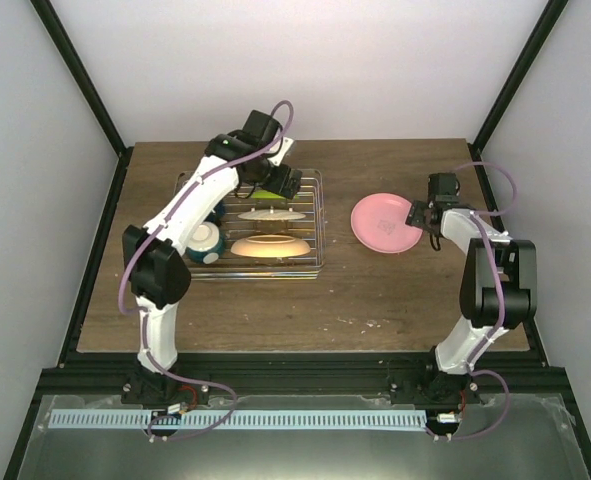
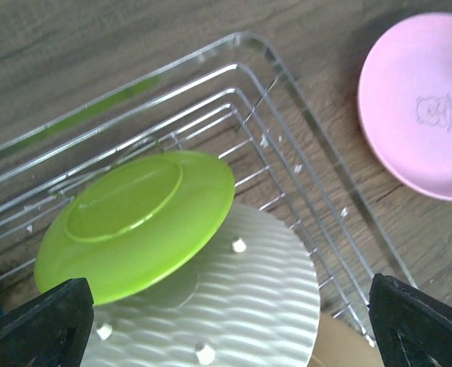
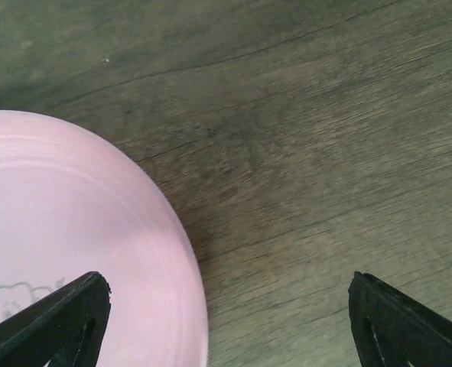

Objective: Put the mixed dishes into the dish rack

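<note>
The silver wire dish rack (image 1: pixel 315 222) sits left of centre. In it, a lime-green plate (image 2: pixel 134 222) stands on edge behind a cream ribbed plate (image 2: pixel 248 306). A tan dish (image 1: pixel 270 246) and a teal-blue bowl (image 1: pixel 205 240) sit nearer in the rack. A dark blue mug (image 1: pixel 216 211) shows partly behind the left arm. My left gripper (image 2: pixel 233 329) hovers open above the two plates, holding nothing. The salmon-pink plate (image 3: pixel 65 229) lies flat on the table right of the rack. My right gripper (image 3: pixel 229 321) is open astride its right rim, one finger over the plate, the other over bare wood.
The wooden table (image 1: pixel 375 300) is bounded by black frame posts and pale walls. The pink plate (image 1: pixel 385 223) lies a short gap from the rack's right rim. Both arm bases stand at the near edge.
</note>
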Robot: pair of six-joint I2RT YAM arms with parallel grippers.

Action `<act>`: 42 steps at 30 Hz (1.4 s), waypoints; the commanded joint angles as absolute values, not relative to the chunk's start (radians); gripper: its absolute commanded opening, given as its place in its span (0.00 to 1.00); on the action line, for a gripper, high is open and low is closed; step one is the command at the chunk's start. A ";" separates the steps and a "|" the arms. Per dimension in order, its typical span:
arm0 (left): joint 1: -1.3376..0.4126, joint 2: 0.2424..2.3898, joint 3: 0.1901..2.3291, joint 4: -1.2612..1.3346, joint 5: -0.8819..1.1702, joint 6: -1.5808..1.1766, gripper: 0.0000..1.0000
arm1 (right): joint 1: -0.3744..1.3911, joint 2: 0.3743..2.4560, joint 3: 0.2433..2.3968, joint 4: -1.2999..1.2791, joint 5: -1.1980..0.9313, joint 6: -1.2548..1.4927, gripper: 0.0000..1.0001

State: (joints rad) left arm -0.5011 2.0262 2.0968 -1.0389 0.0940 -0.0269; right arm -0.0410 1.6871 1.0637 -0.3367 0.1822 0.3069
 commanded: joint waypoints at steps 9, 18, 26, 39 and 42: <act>-0.495 1.755 1.825 -0.910 0.092 0.000 1.00 | -0.052 1.803 1.066 -0.254 0.052 0.295 0.60; -0.495 1.575 1.668 -1.009 0.092 -0.063 1.00 | -0.052 1.845 1.055 -0.243 0.006 0.296 0.14; -0.509 1.402 1.515 -1.177 0.177 -0.157 1.00 | -0.051 1.850 1.064 -0.239 0.020 0.280 0.01; -0.558 1.268 1.299 -1.339 0.192 -0.231 1.00 | -0.037 1.849 1.079 -0.247 0.046 0.264 0.01; -0.558 1.337 1.309 -1.322 0.096 -0.242 1.00 | -0.022 1.828 1.074 -0.245 0.061 0.260 0.01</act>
State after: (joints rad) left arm -0.5556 1.2694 1.3071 -1.3235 0.1818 -0.2146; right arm -0.0399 1.8317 1.0672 -0.1890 -0.0250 0.3042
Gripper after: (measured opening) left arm 0.998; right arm 0.065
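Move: About 11 cm to the right hand's left, 2 cm ahead and 6 cm below lies the middle of the pink plate; its near rim is already between the open fingers' line. The rack's right side stands some 29 cm left and level. From the left hand, the rack's front rail is roughly 18 cm back, 8 cm left and 17 cm below; the beige plate lies about 8 cm back, 1 cm left, and the teal bowl 8 cm back, 18 cm left, both some 15 cm down. Sinking about 5 cm onto the pink plate's right rim, the right hand closes its fingers and pinches the rim, edging left and forward, rolling its left side up some 10 degrees and easing slightly up before it holds still. The open left hand dips, rises off the plates, then sweeps some 25 cm back and 10 cm left past the rack's front rail, coming down and tipping to point nearly straight down. ##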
